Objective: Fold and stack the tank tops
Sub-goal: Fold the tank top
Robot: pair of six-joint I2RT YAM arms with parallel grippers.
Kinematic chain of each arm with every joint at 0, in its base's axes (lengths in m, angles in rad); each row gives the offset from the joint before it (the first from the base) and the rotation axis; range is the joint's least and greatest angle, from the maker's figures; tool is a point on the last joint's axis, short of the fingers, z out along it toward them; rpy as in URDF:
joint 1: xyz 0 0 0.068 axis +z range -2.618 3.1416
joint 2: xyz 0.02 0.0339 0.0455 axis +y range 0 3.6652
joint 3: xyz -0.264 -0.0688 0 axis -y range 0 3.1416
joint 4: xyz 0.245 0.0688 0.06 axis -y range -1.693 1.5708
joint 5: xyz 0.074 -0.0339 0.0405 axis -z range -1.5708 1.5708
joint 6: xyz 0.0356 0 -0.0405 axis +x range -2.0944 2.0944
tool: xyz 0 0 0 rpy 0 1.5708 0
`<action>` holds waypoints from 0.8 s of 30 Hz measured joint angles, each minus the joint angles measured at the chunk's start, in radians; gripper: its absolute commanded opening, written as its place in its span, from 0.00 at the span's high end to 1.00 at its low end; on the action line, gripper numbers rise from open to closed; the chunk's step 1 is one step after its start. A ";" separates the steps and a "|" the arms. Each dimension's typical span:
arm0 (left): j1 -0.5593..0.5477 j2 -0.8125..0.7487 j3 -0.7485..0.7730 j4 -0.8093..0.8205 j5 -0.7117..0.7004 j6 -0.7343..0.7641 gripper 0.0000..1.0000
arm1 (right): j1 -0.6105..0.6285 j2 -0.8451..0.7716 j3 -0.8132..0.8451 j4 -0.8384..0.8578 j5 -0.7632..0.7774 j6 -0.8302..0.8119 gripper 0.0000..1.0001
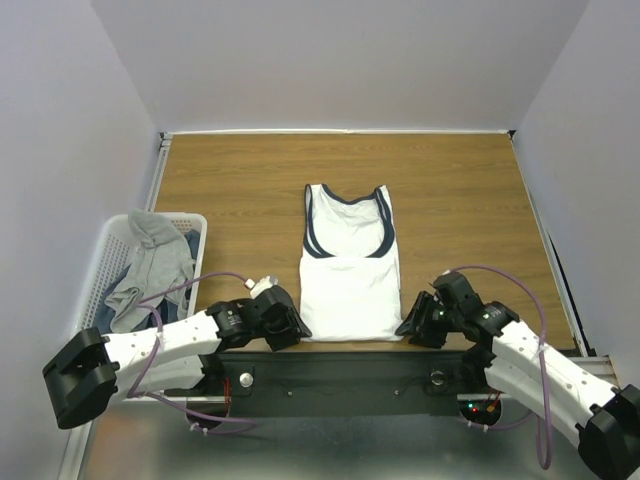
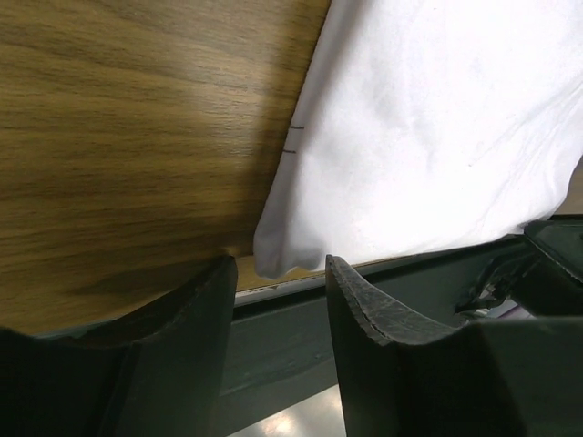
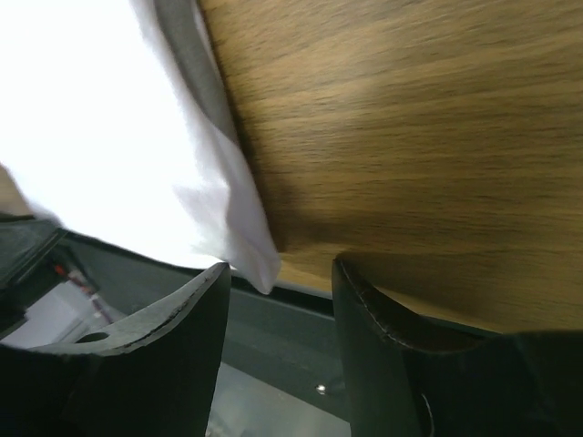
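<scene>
A white tank top (image 1: 348, 270) with navy-edged neck and armholes lies flat on the wooden table (image 1: 460, 200), hem toward the near edge. My left gripper (image 1: 296, 328) sits at its near left hem corner and my right gripper (image 1: 408, 325) at its near right hem corner. In the left wrist view the white cloth (image 2: 428, 137) ends in a corner just ahead of my open left gripper (image 2: 278, 271). The right wrist view shows the other hem corner of the cloth (image 3: 100, 137) at the table edge between the tips of my open right gripper (image 3: 281, 271). Grey tank tops (image 1: 155, 262) are piled in the basket.
A white lattice basket (image 1: 100, 262) stands off the table's left side. The dark metal rail (image 1: 340, 365) carrying the arm bases runs along the near edge. White walls close in the table at the back and sides.
</scene>
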 measured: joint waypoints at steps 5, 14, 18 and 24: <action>0.000 0.025 -0.006 0.039 0.003 -0.006 0.54 | 0.000 0.022 -0.033 0.079 -0.026 0.035 0.51; 0.000 0.040 -0.021 0.074 -0.004 -0.002 0.92 | 0.001 0.035 -0.063 0.164 -0.029 0.080 0.73; 0.000 0.048 -0.021 0.093 -0.011 0.027 1.00 | 0.001 0.055 -0.063 0.182 -0.013 0.078 0.91; 0.000 -0.006 -0.021 0.109 -0.008 0.101 1.00 | 0.002 0.109 0.017 0.145 0.006 0.029 0.95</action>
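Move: The left hand hovers by the tank top's near-left corner, about 1 cm ahead, 1 cm to its right and 1 cm below. For the right hand, the near-right corner is some 1 cm ahead, 1 cm left and 1 cm below. From the left hand, the curved navy trim lies about 17 cm ahead and 9 cm right, and the neckline about 29 cm ahead and 9 cm right. Barely sinking, both half-open hands settle onto the two near corners of the tank top, the right one also edging about 1 cm left and forward. Both sets of fingers then shut and pinch the cloth, and the hands start up and slightly forward together, rising about 1.5 cm, the left fingertips tilting a little outward from the base. ##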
